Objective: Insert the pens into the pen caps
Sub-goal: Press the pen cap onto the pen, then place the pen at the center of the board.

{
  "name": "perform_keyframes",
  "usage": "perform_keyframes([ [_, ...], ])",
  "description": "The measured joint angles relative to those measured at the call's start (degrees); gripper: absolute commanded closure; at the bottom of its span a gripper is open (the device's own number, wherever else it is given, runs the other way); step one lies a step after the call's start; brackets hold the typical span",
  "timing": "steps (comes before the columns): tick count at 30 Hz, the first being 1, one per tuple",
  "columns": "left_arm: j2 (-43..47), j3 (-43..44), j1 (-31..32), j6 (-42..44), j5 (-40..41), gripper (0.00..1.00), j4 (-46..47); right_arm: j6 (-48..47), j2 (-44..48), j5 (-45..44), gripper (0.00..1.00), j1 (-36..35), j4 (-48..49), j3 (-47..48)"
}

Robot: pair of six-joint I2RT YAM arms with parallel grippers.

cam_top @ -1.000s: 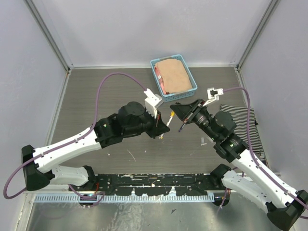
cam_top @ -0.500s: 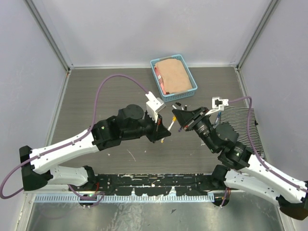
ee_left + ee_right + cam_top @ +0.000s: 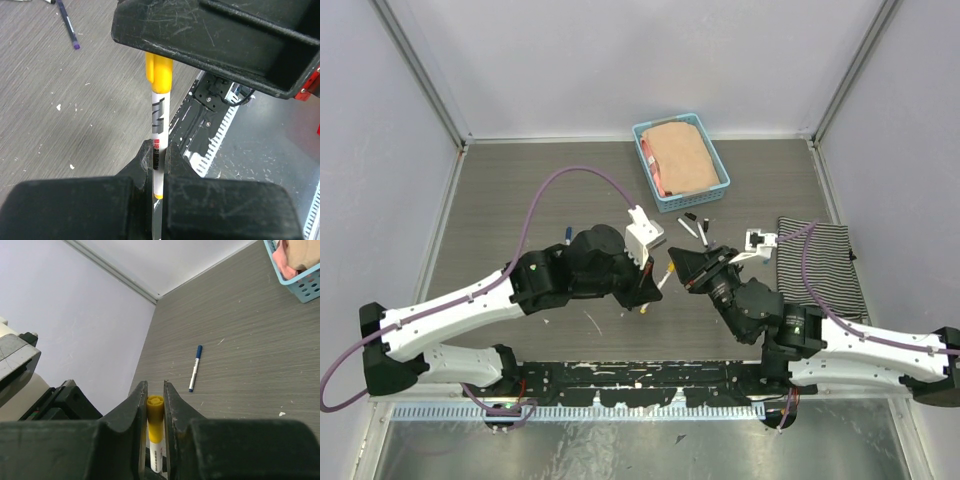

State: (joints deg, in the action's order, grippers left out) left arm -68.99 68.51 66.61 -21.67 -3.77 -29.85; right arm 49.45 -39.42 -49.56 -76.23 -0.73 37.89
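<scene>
A white pen (image 3: 158, 120) with a yellow pen cap (image 3: 159, 75) on its end spans the gap between my two grippers above the table. My left gripper (image 3: 158, 150) is shut on the white barrel. My right gripper (image 3: 155, 390) is shut on the yellow cap (image 3: 155, 412), with the barrel (image 3: 156, 454) showing below it. In the top view the two grippers meet at this pen (image 3: 664, 275) in the middle of the table. A blue-capped pen (image 3: 194, 368) lies flat on the table, and two dark-capped pens (image 3: 696, 228) lie near the basket.
A blue basket (image 3: 715, 160) holding a tan cloth stands at the back. A striped cloth (image 3: 825, 265) lies at the right. A purple-tipped pen (image 3: 68, 30) rests on the table beyond the left gripper. The arms' base rail (image 3: 640, 378) runs along the near edge.
Both grippers have moved toward the near edge. The right arm has dropped a little, and the yellow cap still sits on the pen's end.
</scene>
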Motion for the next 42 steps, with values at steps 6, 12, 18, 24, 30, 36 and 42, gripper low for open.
perform_keyframes([
  [6,1.31,-0.02,0.00,0.48,-0.20,1.00,1.86,-1.95,-2.62,-3.13,0.95,-1.64,-6.12,6.97],
  [12,4.76,-1.27,-0.09,0.52,-0.20,1.00,8.76,-9.01,-6.51,-4.87,0.76,-2.89,-9.64,17.29],
  [18,5.75,-2.89,-1.11,0.31,2.51,1.00,16.61,-14.91,-9.68,-2.78,0.49,-3.67,-11.87,22.47],
  [24,7.08,-4.61,-2.05,0.15,6.34,1.00,19.34,-17.57,-12.00,3.41,0.42,0.90,-12.57,23.41],
  [30,8.44,-7.61,-2.12,0.15,10.19,1.00,17.53,-18.34,-11.96,8.31,0.39,6.54,-12.74,23.41],
  [36,9.88,-10.84,-4.79,-0.09,13.77,1.00,12.20,-18.45,-12.11,16.96,0.38,16.72,-13.31,23.41],
  [42,7.87,-10.86,-10.21,-1.31,15.17,1.00,5.33,-16.87,-12.70,36.72,0.37,33.79,-11.02,19.17],
])
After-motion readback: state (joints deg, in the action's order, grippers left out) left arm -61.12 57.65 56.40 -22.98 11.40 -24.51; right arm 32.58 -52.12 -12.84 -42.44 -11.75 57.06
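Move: The yellow-capped pen is already in both grips: the left fingers hold the white barrel, with the cap's middle roughly 4 cm ahead of them, 3 cm right and 5 cm up; the right fingers close on the cap, its middle about 1 cm below their pads. A finished blue-capped pen lies on the table about 17 cm ahead of the left hand, 20 cm left and 24 cm down. From the right hand, the purple pen lies some 11 cm ahead, 8 cm right and 29 cm down. Straight up, side by side, both hands lift the joined pen and cap about 6 to 8 cm, the left wrist tilting. The right fingers then open wide, let go of the cap and move off forward, drifting right, then dipping. The left keeps its pinch on the barrel, rises a little more, then sinks some 10 cm while swinging forward and left, turning about 25 degrees counter-clockwise. ##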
